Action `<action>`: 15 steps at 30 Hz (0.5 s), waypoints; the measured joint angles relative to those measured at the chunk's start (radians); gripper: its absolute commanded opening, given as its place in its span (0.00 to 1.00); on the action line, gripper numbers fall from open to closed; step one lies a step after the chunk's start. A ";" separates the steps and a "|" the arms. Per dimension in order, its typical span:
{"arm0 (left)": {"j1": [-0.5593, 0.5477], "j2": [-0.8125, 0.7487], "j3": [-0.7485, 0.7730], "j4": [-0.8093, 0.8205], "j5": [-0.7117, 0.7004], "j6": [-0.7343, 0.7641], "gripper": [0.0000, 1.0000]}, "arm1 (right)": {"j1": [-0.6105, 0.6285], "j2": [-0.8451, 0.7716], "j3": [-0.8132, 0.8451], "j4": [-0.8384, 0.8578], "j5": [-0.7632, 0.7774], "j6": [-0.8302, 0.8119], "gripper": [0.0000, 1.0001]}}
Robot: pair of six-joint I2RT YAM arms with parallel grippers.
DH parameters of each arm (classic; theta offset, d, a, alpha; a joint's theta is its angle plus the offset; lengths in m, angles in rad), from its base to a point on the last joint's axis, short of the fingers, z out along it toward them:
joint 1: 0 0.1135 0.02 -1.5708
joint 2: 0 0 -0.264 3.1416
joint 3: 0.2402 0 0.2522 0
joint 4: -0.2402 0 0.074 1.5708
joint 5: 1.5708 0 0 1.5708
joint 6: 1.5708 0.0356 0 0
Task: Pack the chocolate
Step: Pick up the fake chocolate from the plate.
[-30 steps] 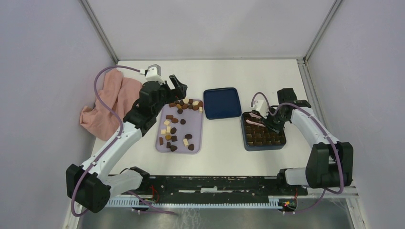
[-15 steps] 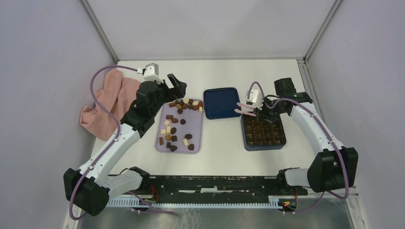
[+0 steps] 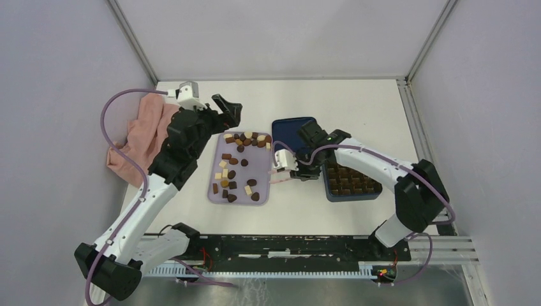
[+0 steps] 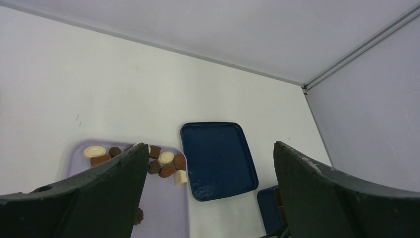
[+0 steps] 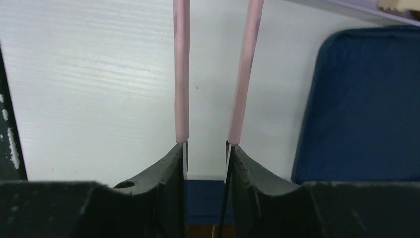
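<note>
The chocolate (image 3: 231,173) lies as several dark, mid-brown and cream pieces on a lilac tray (image 3: 258,169), and a cluster of chocolate (image 4: 166,163) shows in the left wrist view. My left gripper (image 3: 228,109) hangs open above the tray's far left corner, with nothing between its fingers (image 4: 210,145). My right gripper (image 3: 298,167) is shut on pink tongs (image 3: 279,173), which point at the tray's right edge. In the right wrist view the tongs (image 5: 182,74) stand apart over bare table, holding nothing. The dark blue box (image 3: 353,180) with brown compartments lies right of that gripper.
A dark blue lid (image 3: 290,132) lies flat behind the right gripper, between tray and box; it also shows as the lid (image 4: 218,158) and the lid (image 5: 361,99). A pink cloth (image 3: 143,137) is bunched left of the tray. Walls close the table on three sides.
My right arm swung left from over the box to the gap between box and tray, carrying the tongs. My left gripper rose a little.
</note>
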 measured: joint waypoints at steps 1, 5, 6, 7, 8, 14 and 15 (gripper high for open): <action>0.000 -0.011 -0.003 0.000 -0.006 0.000 1.00 | 0.019 0.025 0.008 0.010 0.015 0.007 0.39; 0.000 -0.042 -0.014 -0.001 -0.023 0.000 1.00 | 0.079 0.112 0.049 0.036 0.061 0.033 0.39; 0.000 -0.046 -0.017 -0.002 -0.028 0.000 1.00 | 0.092 0.133 0.064 0.040 0.071 0.042 0.39; 0.000 -0.050 -0.019 -0.004 -0.032 0.000 1.00 | 0.103 0.153 0.079 0.047 0.079 0.051 0.39; 0.000 -0.053 -0.021 -0.008 -0.034 0.000 1.00 | 0.113 0.172 0.093 0.053 0.086 0.059 0.39; 0.000 -0.058 -0.024 -0.037 -0.052 0.000 1.00 | 0.158 0.246 0.151 0.068 0.123 0.101 0.40; 0.000 -0.058 -0.024 -0.041 -0.055 0.000 1.00 | 0.161 0.255 0.156 0.069 0.127 0.106 0.40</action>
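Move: The dark round chocolate near the plate's right edge lies about 15 cm left of the right hand, roughly 1 cm farther out and 8 cm lower. The white block sits about 3 cm nearer the base and 1 cm left of that chocolate, the dark heart some 5 cm nearer the base and 1 cm right of it. The navy tray is about 16 cm ahead of the right hand. From the left hand, the dark round chocolate lies some 9 cm back, 6 cm right and 31 cm down. The pink tongs, still gripped in the right hand and reaching out to its left, are carried about 6 cm left and nearly 4 cm down towards the dark round chocolate, slowing near the end, while the wrist tips their tips some 5 degrees lower. The fingers hold their opening. The left hand, empty and open, drifts about 2 cm left and back. ##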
